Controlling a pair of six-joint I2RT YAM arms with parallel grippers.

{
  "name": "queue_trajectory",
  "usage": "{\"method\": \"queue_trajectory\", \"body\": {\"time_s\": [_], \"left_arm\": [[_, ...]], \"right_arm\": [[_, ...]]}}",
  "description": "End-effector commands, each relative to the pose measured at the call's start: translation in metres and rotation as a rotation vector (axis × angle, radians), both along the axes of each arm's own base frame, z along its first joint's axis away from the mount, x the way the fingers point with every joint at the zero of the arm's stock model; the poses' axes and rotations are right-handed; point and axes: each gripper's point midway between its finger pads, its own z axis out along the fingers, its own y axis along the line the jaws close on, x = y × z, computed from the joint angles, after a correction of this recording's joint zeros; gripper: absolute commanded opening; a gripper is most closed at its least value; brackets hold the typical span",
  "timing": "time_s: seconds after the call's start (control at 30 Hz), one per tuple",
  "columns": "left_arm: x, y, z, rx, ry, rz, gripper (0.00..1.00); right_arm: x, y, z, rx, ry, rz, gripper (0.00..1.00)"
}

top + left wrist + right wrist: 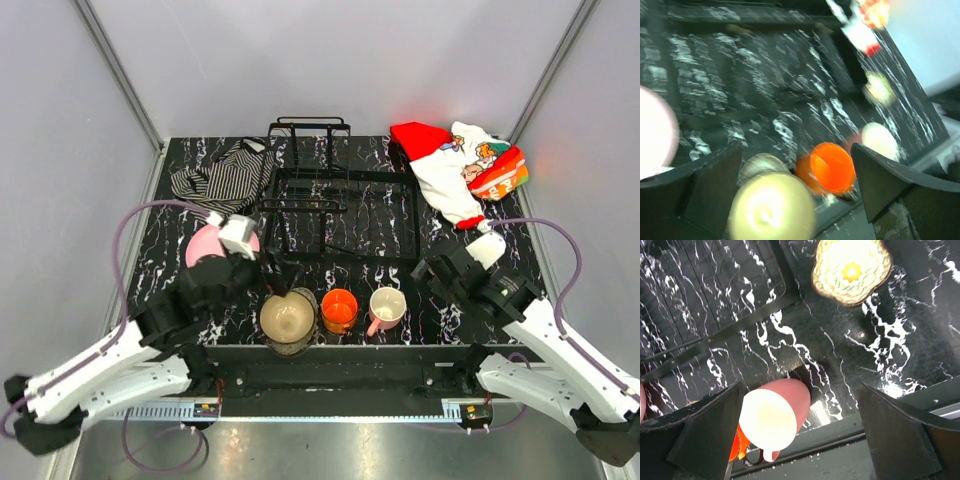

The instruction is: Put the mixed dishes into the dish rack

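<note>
The black wire dish rack [340,200] stands mid-table with nothing in it. Along the front edge sit a brownish bowl [288,318], a small orange cup [339,310] and a cream-pink mug [387,307]. A pink plate [205,245] lies partly under my left arm. My left gripper [797,190] hangs open above the bowl [771,207] and the orange cup [832,167]; that view is blurred. Over the front right, my right gripper [800,435] is open, the mug [775,415] low between its fingers. A floral patterned cup [851,271] sits farther back.
A striped black-white cloth [225,170] lies at the back left beside the rack. A red-white printed cloth [455,165] lies at the back right. Grey walls close in the table on three sides.
</note>
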Motion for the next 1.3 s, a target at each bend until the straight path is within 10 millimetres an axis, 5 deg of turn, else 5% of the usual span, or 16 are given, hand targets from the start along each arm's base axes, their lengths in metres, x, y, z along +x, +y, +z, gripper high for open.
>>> {"method": "queue_trajectory", "body": {"time_s": [0.0,0.17,0.3,0.5,0.87,1.27], "left_arm": [[-0.013,-0.031,0.019,0.009,-0.037,0.023,0.93],[-0.031,-0.09,-0.015,0.139,0.005,-0.029,0.93],[-0.044,-0.136,-0.023,0.134,0.02,-0.098,0.93],[-0.039,-0.177,-0.031,0.203,-0.05,-0.177,0.91],[-0.036,-0.215,-0.033,0.337,-0.181,-0.454,0.94],[-0.008,-0.218,-0.043,0.484,-0.288,-0.666,0.96]], "right_arm": [[0.003,-0.026,0.032,0.008,-0.13,-0.108,1.0],[-0.002,-0.042,0.043,-0.017,-0.15,-0.139,1.0],[-0.006,-0.045,0.042,-0.017,-0.149,-0.14,1.0],[-0.011,-0.05,0.042,-0.002,-0.166,-0.14,1.0],[-0.02,-0.064,0.05,0.0,-0.211,-0.154,1.0],[-0.023,-0.068,0.059,0.02,-0.239,-0.151,1.0]]}}
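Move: The pink mug is about 25 cm to my left hand's right, some 4 cm back and 20 cm below it. On the way there, the orange cup stands roughly 14 cm to the right and 4 cm back, with the tan bowl almost under this hand, about 5 cm back and 1 cm right. The dish rack's middle is some 20 cm ahead and 14 cm right. From my right hand the mug lies about 10 cm left, 4 cm back and 13 cm below. I swing my open left hand about 20 cm to the right, over the orange cup towards the pink mug, sinking some 7 cm, mostly early on. It first dips back about 5 cm, then comes forward again, while the wrist turns roughly 30 degrees clockwise and its left side rises. My right hand, also open, clears away from the mug, to the right and up. ##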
